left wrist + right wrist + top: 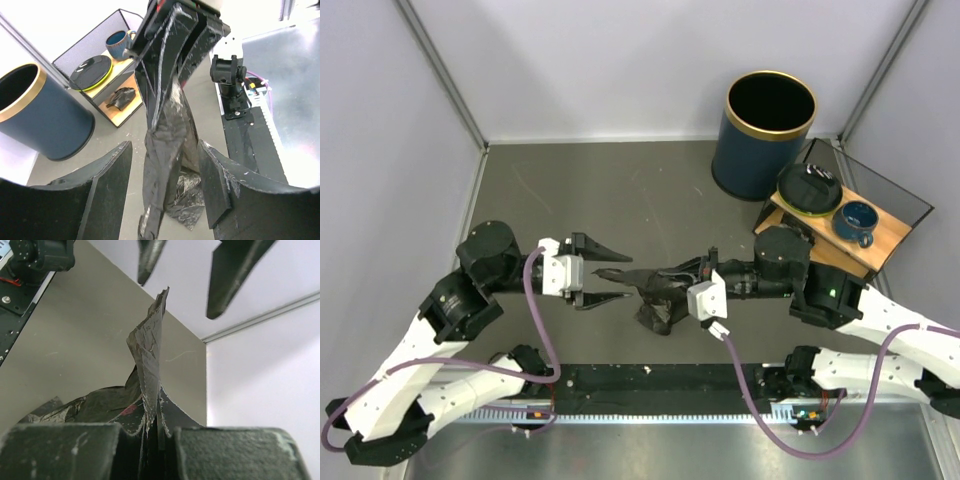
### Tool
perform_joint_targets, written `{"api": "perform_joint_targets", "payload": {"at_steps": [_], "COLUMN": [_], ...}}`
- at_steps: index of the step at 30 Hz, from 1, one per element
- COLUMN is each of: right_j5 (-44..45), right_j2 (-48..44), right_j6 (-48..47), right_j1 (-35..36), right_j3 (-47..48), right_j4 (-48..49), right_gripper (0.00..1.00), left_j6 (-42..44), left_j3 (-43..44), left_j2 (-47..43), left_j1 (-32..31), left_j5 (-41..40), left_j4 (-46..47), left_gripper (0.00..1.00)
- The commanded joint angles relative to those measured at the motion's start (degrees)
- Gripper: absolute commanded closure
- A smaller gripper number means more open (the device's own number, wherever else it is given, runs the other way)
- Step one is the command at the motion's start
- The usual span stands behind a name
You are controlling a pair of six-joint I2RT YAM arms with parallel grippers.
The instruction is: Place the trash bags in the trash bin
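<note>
A black crinkly trash bag (658, 305) is stretched between my two grippers above the table, and its loose end hangs in the air. My right gripper (655, 283) is shut on the bag; in the right wrist view a thin strip of bag (149, 355) rises out of the closed right gripper (160, 426). My left gripper (627, 277) is open, its fingers on either side of the bag's end. In the left wrist view the bag (162, 170) runs through the gap of the left gripper (165, 150) without being pinched. The navy trash bin (768, 135) with a gold rim stands upright at the back right.
A wooden shelf (885, 238) in a mesh rack stands right of the bin. It carries a black plate (809, 187) and a blue mug (857, 222). A small black crumpled thing (120, 97) lies on its lower board. A black rail (650, 380) runs along the near edge.
</note>
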Motion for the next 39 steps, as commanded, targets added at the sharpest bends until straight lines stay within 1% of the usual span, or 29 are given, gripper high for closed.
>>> {"api": "perform_joint_targets", "payload": {"at_steps": [1, 2, 4, 5, 7, 8, 11, 15, 18, 27, 31, 33, 35, 37, 39], "right_j5": [-2.61, -2.87, -3.05, -3.05, -2.87, -2.96, -3.22, -3.22, -3.22, -4.1, -4.1, -4.36, -4.1, -4.19, -4.1], "right_j2": [0.76, 0.76, 0.85, 0.94, 1.55, 1.73, 1.99, 1.99, 2.0, 2.43, 2.43, 2.26, 2.08, 2.17, 2.26], "right_j6": [-3.12, -3.39, -4.09, -4.09, -3.13, -3.21, -2.86, -2.86, -3.21, -3.83, -4.36, -5.14, -6.11, -6.11, -6.29], "right_j1": [-0.05, -0.05, 0.04, 0.04, 0.13, 0.04, 0.13, 0.04, 0.04, 0.3, 0.83, 1.01, 1.45, 1.62, 1.62], "right_j3": [1.3, 1.39, 1.39, 1.48, 2.17, 2.44, 2.62, 2.62, 2.53, 2.97, 3.06, 2.89, 2.71, 2.88, 2.97], "right_j4": [-1.65, -1.92, -2.36, -2.36, -2.62, -2.97, -2.89, -2.97, -2.97, -3.32, -3.41, -3.76, -3.68, -3.85, -3.94], "right_gripper": [1.0, 1.0, 1.0, 1.0, 1.0, 1.0, 1.0, 1.0, 1.0, 1.0, 1.0, 1.0, 1.0, 1.0, 1.0], "left_j6": [-2.62, -2.97, -3.41, -3.41, -3.58, -3.5, -2.44, -1.31, -1.04, -1.91, -2.7, -3.05, -3.14, -2.97, -3.32], "left_j3": [3.2, 3.29, 3.2, 3.29, 3.46, 3.38, 2.76, 3.29, 2.85, 1.88, 1.44, 1.44, 1.44, 1.44, 1.18], "left_j2": [4.29, 4.65, 5.35, 5.79, 6.5, 6.59, 6.76, 7.91, 7.91, 9.22, 10.01, 10.28, 10.45, 10.63, 10.81], "left_j1": [-0.03, -0.03, -0.03, -0.03, -0.12, -0.21, -0.21, -0.3, -0.47, -1.35, -1.44, -1.44, -1.44, -1.44, -1.44], "left_j5": [3.15, 2.89, 2.37, 2.45, 2.71, 2.89, 3.07, 3.33, 6.05, 5.88, 4.74, 3.78, 3.68, 4.47, 4.47], "left_j4": [-0.14, -0.4, -0.14, 0.12, -0.05, -0.23, -0.67, -2.51, -3.57, -4.1, -4.1, -3.66, -3.57, -3.57, -3.57], "left_gripper": [0.44, 0.47, 0.58, 0.59, 0.58, 0.55, 0.51, 0.5, 0.48, 0.49, 0.51, 0.59, 0.62, 0.63, 0.68]}}
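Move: The trash bag's loose flap, sticking out from the right fingers, lies roughly 4 cm to the left hand's right and 4 cm below it, level with it fore and aft. The closed right fingertips stand about 8 cm to the left hand's right and 3 cm lower. The bag's hanging body is some 8 cm to its right, 2 cm nearer the base and 14 cm down. From the right hand, the flap is about 4 cm to the left, practically at its height. Downward about 5 cm and some 3 cm to its right, the left hand closes in on the bag flap at the right fingertips, easing forward, back and slightly forward again as its fingers dip and the wrist rolls. Its jaws narrow, reopen a little, then narrow further around the flap without shutting. The right hand keeps its closed pinch on the bag, sinking 2.5 cm early before nearly holding still. ##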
